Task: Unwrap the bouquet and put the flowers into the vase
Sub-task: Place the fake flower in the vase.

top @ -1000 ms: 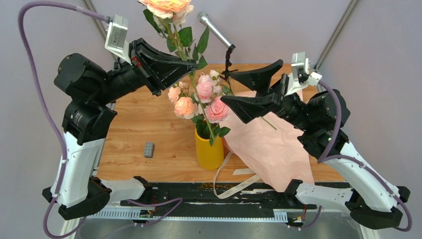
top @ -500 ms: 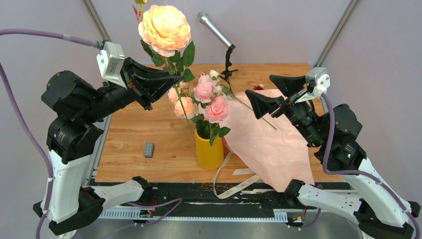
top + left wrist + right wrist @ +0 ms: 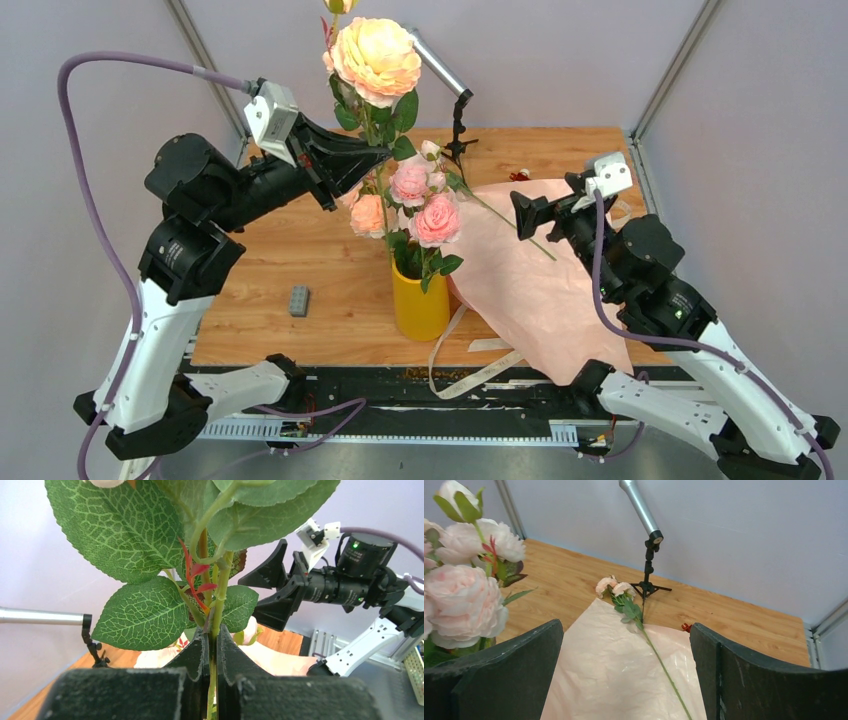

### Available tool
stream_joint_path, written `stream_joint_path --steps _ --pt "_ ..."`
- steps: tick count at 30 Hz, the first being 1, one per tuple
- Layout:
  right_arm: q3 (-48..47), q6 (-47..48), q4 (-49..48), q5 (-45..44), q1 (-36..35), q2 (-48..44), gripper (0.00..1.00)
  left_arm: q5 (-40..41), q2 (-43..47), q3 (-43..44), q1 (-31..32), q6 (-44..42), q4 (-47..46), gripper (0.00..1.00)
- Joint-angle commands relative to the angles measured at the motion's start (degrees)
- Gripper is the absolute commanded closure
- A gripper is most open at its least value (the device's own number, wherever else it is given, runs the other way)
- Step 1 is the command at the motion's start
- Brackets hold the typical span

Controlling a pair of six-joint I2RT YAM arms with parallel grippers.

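The yellow vase point(image 3: 420, 300) stands at the table's front centre with several pink and peach flowers point(image 3: 415, 200) in it. My left gripper point(image 3: 372, 160) point(image 3: 212, 637) is shut on the green stem point(image 3: 218, 600) of a large peach rose point(image 3: 377, 60), held above the vase. The bouquet's pale pink paper point(image 3: 540, 290) point(image 3: 614, 680) lies spread open to the right. One thin stem with small buds point(image 3: 664, 667) rests on it. My right gripper point(image 3: 548, 203) point(image 3: 626, 630) hangs open above the paper, holding nothing.
A microphone on a small stand point(image 3: 440, 65) point(image 3: 646, 565) rises at the back centre. A small grey block point(image 3: 299, 300) lies left of the vase. Beige ribbon point(image 3: 455, 360) trails over the front edge. A tiny red piece point(image 3: 686, 627) sits by the paper's far corner.
My right gripper has opened wider and drawn back to the right, away from the vase's flowers. My left gripper dipped left with the big rose, then swung it right, over the vase.
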State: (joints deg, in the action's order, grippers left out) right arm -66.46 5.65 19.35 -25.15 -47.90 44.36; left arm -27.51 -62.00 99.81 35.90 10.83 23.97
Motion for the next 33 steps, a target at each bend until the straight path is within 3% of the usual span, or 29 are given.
stream_joint_path --steps 1,14,33 --pt "0.16 1.57 1.53 -1.52 1.76 0.53 0.00 -0.98 -0.13 2.99 -0.15 2.68 -4.26 1.00" --pt "-1.11 -3.13 4.74 5.97 7.30 2.76 0.01 -5.13 -0.82 7.48 -0.17 3.57 -1.96 1.00" --pt "2.59 -7.06 4.99 8.60 7.30 3.58 0.04 -0.56 9.13 -18.51 -0.20 5.11 -18.26 1.00"
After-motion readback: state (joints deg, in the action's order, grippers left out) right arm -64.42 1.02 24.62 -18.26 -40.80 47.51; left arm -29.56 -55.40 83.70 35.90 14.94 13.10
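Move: The left hand holds the peach flower upright by its stem, high above the vase, whose middle lies about 45 cm below it, 4 cm back and 5 cm right. The pink roses already in the vase sit some 20 cm below that hand, 2 cm back and 3 cm right. From the open right hand, the loose rose lying on the wrapping paper is about 19 cm ahead, 1 cm left and 41 cm down; the vase is 10 cm back, 17 cm left and 30 cm down. Keeping the flower pinched by its stem, the left hand first lifts it about 3.5 cm while drawing back some 2.5 cm, then turns round and lowers it about 7.5 cm, easing forward 2 cm, to bring the stem down towards the vase's mouth among the roses. Meanwhile the right hand, empty and still wide open, sinks about 5 cm and edges 2 cm forward above the paper, its fingers tipping down some 10 degrees towards the loose rose and touching nothing. ##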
